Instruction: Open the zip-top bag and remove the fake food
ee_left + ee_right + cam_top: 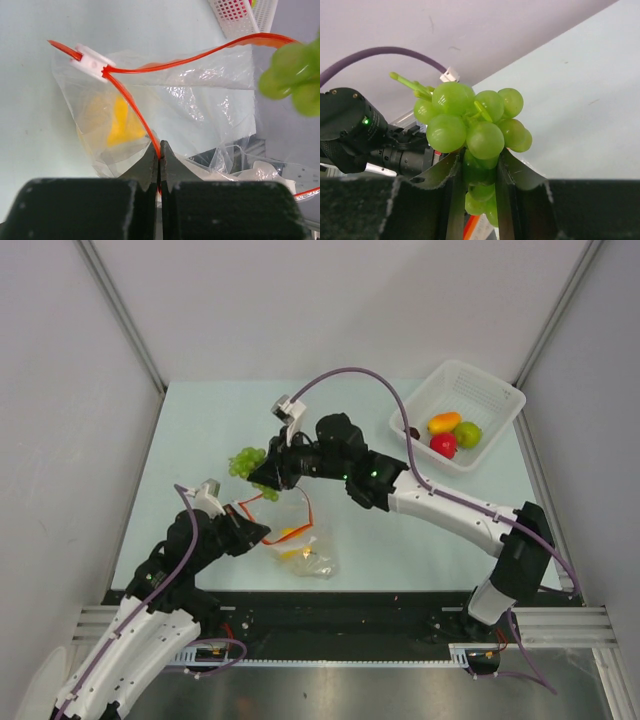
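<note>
The clear zip-top bag (300, 545) lies near the table's front, its orange-red zip strip (135, 107) and white slider (91, 61) showing in the left wrist view. My left gripper (160, 150) is shut on that strip at the bag's mouth (262, 534). A yellow fruit (120, 122) of the fake food rests inside the bag. My right gripper (481, 165) is shut on the bunch of green grapes (472, 120), held above the table just beyond the bag (248, 464). The grapes (295, 75) hang at the right edge of the left wrist view.
A white mesh basket (495, 400) stands at the back right, holding a red apple (443, 444), a green round fruit (467, 434) and an orange-yellow oval fruit (443, 422). Grey walls enclose the table on three sides.
</note>
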Robot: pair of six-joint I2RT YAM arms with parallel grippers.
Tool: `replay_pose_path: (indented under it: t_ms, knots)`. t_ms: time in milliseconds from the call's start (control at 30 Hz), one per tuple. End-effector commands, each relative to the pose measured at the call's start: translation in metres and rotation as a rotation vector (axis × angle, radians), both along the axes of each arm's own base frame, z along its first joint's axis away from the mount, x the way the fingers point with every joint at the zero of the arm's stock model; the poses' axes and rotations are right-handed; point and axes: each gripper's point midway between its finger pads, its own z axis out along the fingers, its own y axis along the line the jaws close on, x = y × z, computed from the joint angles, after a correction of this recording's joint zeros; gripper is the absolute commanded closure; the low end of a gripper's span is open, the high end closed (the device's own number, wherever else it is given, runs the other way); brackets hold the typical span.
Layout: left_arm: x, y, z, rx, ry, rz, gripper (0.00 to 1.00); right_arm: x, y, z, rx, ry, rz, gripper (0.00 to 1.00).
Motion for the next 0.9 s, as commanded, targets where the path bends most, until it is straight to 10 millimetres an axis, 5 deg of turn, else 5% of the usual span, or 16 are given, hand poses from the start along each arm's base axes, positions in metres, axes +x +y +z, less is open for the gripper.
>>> replay_pose_path:
  t_ms: [0, 167, 400, 633, 867]
  knots:
    - [0.005, 0.009, 0.018, 0.009, -0.053, 0.045, 1.0, 0.029, -0.025, 0.048, 0.033, -0.061, -0.105, 0.72]
    - [0.002, 0.015, 0.039, -0.005, -0.119, 0.06, 1.0, 0.08, -0.087, 0.042, -0.041, -0.036, -0.308, 0.71]
    - [0.002, 0.015, 0.044, 0.005, -0.124, 0.052, 1.0, 0.191, -0.233, 0.002, -0.198, 0.049, -0.769, 0.7]
    - [0.003, 0.012, 0.041, 0.014, -0.116, 0.035, 1.0, 0.258, -0.362, -0.046, -0.239, 0.218, -1.086, 0.69]
    - [0.006, 0.009, 0.037, 0.008, -0.109, 0.03, 1.0, 0.312, -0.402, -0.103, -0.13, 0.484, -1.192, 0.68]
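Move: The white basket I'm taking the grapes to has its middle about 32 cm ahead of my right hand, 47 cm to its right and 27 cm below. In the basket the mango lies about 30 cm ahead and 44 cm right of that hand, the red apple 24 ahead and 43 right, the green fruit 27 ahead and 49 right. From my left hand, which holds the bag's rim, the basket is some 37 cm ahead, 46 right and 12 below. With the grapes still pinched in my right hand, I sweep them away from the open bag towards the basket, about 40 cm right and 28 cm forward, nearly level at first and then sinking. On the way the wrist swings clockwise roughly 65 degrees and the fingers dip. My left hand keeps its shut grip on the bag's rim and eases up a couple of centimetres. ##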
